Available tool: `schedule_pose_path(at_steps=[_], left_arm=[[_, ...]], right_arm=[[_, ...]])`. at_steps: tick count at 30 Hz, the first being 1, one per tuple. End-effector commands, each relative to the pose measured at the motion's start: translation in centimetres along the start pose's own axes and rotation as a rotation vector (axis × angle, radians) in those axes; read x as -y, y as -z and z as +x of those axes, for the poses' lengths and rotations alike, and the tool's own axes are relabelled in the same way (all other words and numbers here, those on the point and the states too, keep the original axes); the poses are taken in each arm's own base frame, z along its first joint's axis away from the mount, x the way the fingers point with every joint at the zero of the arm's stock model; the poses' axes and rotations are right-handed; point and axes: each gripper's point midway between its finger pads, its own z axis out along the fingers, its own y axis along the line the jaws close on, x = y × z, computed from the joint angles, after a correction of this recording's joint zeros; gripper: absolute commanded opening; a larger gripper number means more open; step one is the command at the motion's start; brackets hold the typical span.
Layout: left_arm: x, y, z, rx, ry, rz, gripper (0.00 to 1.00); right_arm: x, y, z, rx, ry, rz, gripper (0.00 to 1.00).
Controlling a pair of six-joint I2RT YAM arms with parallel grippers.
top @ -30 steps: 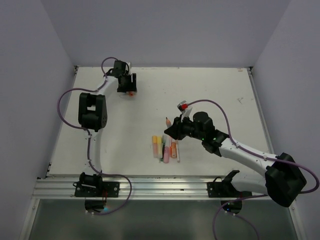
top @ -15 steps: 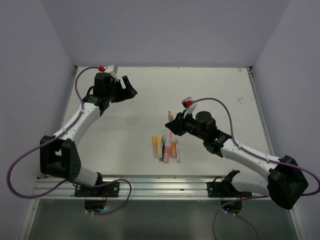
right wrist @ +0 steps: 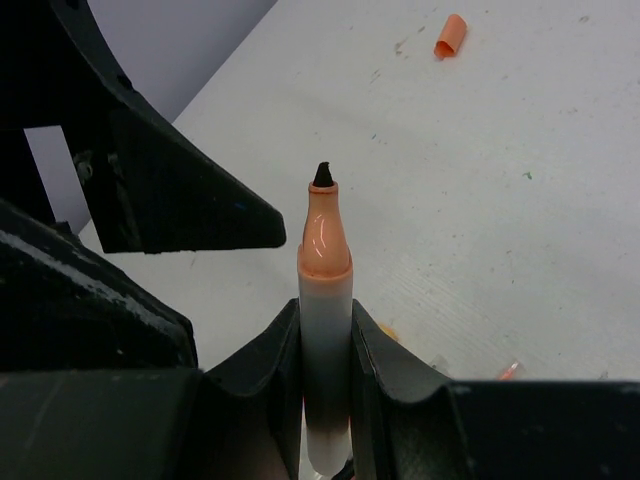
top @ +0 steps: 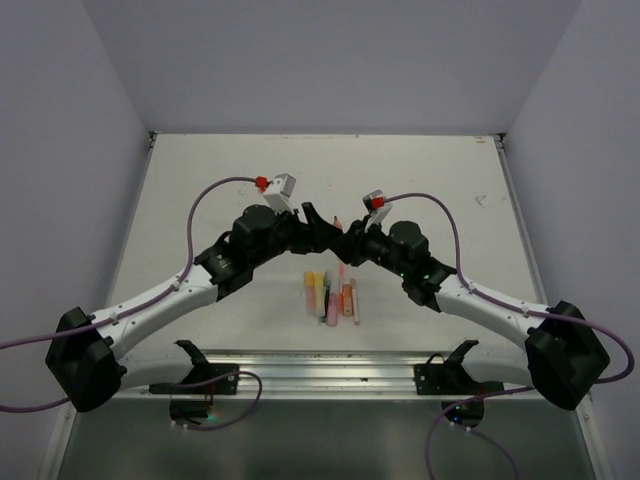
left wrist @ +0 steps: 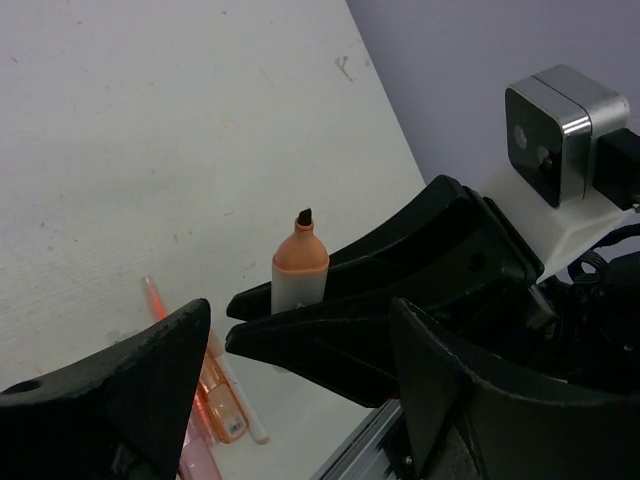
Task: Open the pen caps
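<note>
My right gripper point(top: 347, 246) point(right wrist: 325, 318) is shut on an uncapped orange pen point(right wrist: 325, 255), white-bodied with an orange neck and black nib, held nib-up above the table. The pen also shows in the left wrist view point(left wrist: 298, 268) and the top view point(top: 339, 226). My left gripper point(top: 318, 224) point(left wrist: 300, 312) is open and empty, right beside the pen's tip. One loose orange pen cap point(right wrist: 450, 36) lies alone on the far table. The other pens point(top: 331, 294) lie side by side below the grippers, and an orange highlighter point(left wrist: 218, 388) is among them.
The white table point(top: 450, 180) has walls on three sides. A metal rail point(top: 320, 372) runs along the near edge. Purple cables point(top: 215, 200) arch over both arms. The two wrists nearly touch above the middle.
My left arm has swung from the far left corner to the middle, and its open gripper now faces the pen. My right gripper kept its hold and moved slightly back.
</note>
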Motion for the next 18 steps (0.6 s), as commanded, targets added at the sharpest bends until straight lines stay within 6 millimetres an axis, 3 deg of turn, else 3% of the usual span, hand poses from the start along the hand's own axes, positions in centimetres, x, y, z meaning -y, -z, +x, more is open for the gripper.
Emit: schedule_pose_path(at_steps=[1,5,10,18], left_arm=[[1.7,-1.2,-2.2,0.116,0.036,0.017,0.75],[1.2,-2.4,-1.4,0.105,0.05,-0.008,0.69],[0.2,-2.9,-1.7,0.131,0.054,-0.057,0.64],[0.4,-3.6,-0.9,0.104,0.06,-0.048,0.41]], right_arm=[[-0.8,-0.5,-2.2,0.08,0.011,-0.023,0.07],[-0.6,-0.6,-1.9,0.073,0.017,-0.016,0.07],[-0.6,-0.9,-1.3,0.062,0.021,-0.013,0.07],[-0.7,-1.5,-1.1,0.064,0.016,-0.017,0.07]])
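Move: The bare orange end of the uncapped pen stands about 2 cm ahead of the left hand, 3 cm to its right and 2 cm below. It is about 3 cm above the right hand, which holds the barrel, and 1 cm ahead and 1 cm left. From the left hand the loose yellow pen lies some 5 cm back and 2 cm left, the loose orange pen about 6 cm back and 5 cm right, both roughly 21 cm below. The pen's orange end is what the left hand goes for: the hand sinks about 2.5 cm and eases forward and slightly right, its wide-open fingers straddling the orange shoulder just below the nib and narrowing to under half open. The right hand keeps its grip on the barrel and, late on, lowers the pen about 1.5 cm, edging left. ##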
